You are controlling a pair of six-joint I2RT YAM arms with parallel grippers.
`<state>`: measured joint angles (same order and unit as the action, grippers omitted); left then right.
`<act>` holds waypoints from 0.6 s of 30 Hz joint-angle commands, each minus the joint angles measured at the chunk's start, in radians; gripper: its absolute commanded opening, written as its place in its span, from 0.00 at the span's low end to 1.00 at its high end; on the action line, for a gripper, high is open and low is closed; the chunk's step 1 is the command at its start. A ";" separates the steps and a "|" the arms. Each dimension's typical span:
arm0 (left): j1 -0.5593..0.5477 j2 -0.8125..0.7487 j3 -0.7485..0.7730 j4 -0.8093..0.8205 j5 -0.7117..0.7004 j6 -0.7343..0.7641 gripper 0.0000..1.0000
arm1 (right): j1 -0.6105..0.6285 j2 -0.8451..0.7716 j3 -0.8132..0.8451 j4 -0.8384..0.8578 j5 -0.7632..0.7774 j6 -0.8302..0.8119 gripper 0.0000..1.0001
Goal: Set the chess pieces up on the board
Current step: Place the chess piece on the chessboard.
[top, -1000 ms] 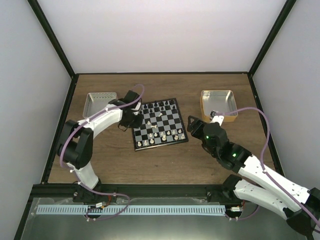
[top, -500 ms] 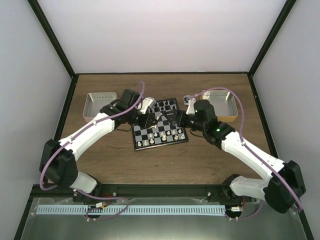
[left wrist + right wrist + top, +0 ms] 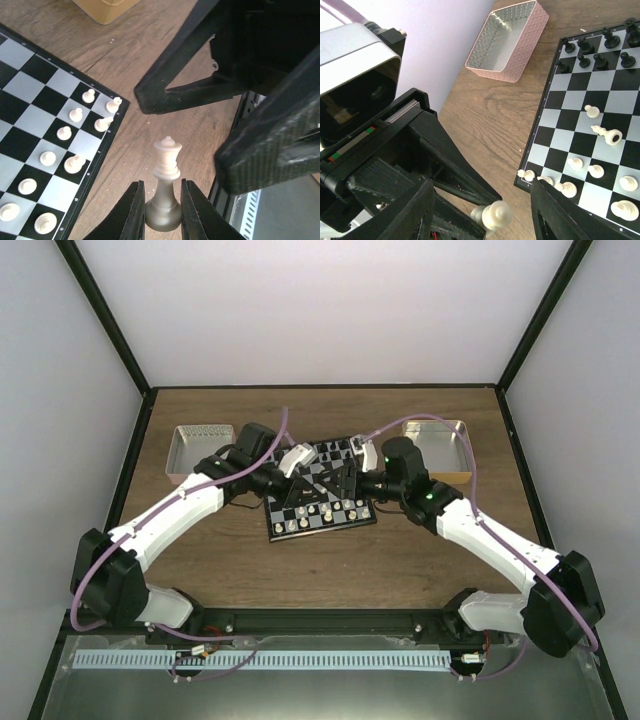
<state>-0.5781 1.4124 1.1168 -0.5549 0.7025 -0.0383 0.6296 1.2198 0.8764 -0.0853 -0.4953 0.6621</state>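
My left gripper [image 3: 163, 200] is shut on the base of a cream-white queen [image 3: 166, 162], which it holds level in the air. In the top view it hangs over the board [image 3: 296, 520], tip to tip with my right gripper [image 3: 347, 478]. The right gripper [image 3: 480, 215] stands open, one black finger [image 3: 395, 210] on each side of the queen [image 3: 495, 215] and apart from it. Several white chess pieces [image 3: 65, 132] stand on the board's near rows. One white piece [image 3: 606, 135] lies on its side mid-board. Black pieces [image 3: 600, 47] fill the far rows.
A pink tray [image 3: 200, 445] stands left of the board and a gold one [image 3: 440, 440] to its right. The two arms reach in from either side and meet over the board's middle. Dark frame rails border the table.
Both arms have swung in over the board. The right gripper has come from the near right up to the queen held by the left gripper, and its jaws have narrowed somewhat.
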 commanded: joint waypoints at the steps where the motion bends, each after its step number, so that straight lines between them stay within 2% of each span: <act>1: -0.005 -0.020 -0.007 0.018 0.089 0.054 0.11 | -0.005 0.009 0.025 0.008 -0.042 -0.015 0.53; 5: -0.006 -0.028 -0.009 0.019 0.103 0.061 0.11 | -0.005 0.005 0.018 0.009 -0.043 -0.012 0.47; 10: -0.006 -0.030 -0.011 0.018 0.108 0.064 0.11 | -0.005 0.009 0.001 0.017 -0.065 -0.009 0.45; 15: -0.006 -0.032 -0.011 0.039 0.092 0.049 0.15 | -0.005 0.012 -0.010 0.040 -0.109 -0.001 0.32; 18: -0.006 -0.033 -0.011 0.061 0.092 0.034 0.15 | -0.005 0.005 -0.021 0.054 -0.117 0.006 0.27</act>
<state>-0.5789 1.4033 1.1137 -0.5472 0.7795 0.0002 0.6296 1.2274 0.8639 -0.0669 -0.5713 0.6674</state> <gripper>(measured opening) 0.188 0.296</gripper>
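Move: The left gripper still holds the white chess piece by its base, with the right gripper's fingers waiting about 5 cm to its right and about 1 cm higher. From the right hand, the piece's middle is some 3 cm left, level fore-and-aft, and 2 cm lower. The board's centre is about 8 cm ahead, 2 cm left and 20 cm below; a lying white piece on it is roughly 7 cm ahead and 4 cm left, equally low. Narrow the right gripper from a bit over half open to about a third open, bringing its fingertips in around the head of the white piece, while easing that hand about 1 cm back and slightly left. Keep the left fingers shut on the base and let that hand drift about 1 cm back and 1 cm up, with a slight clockwise turn. ##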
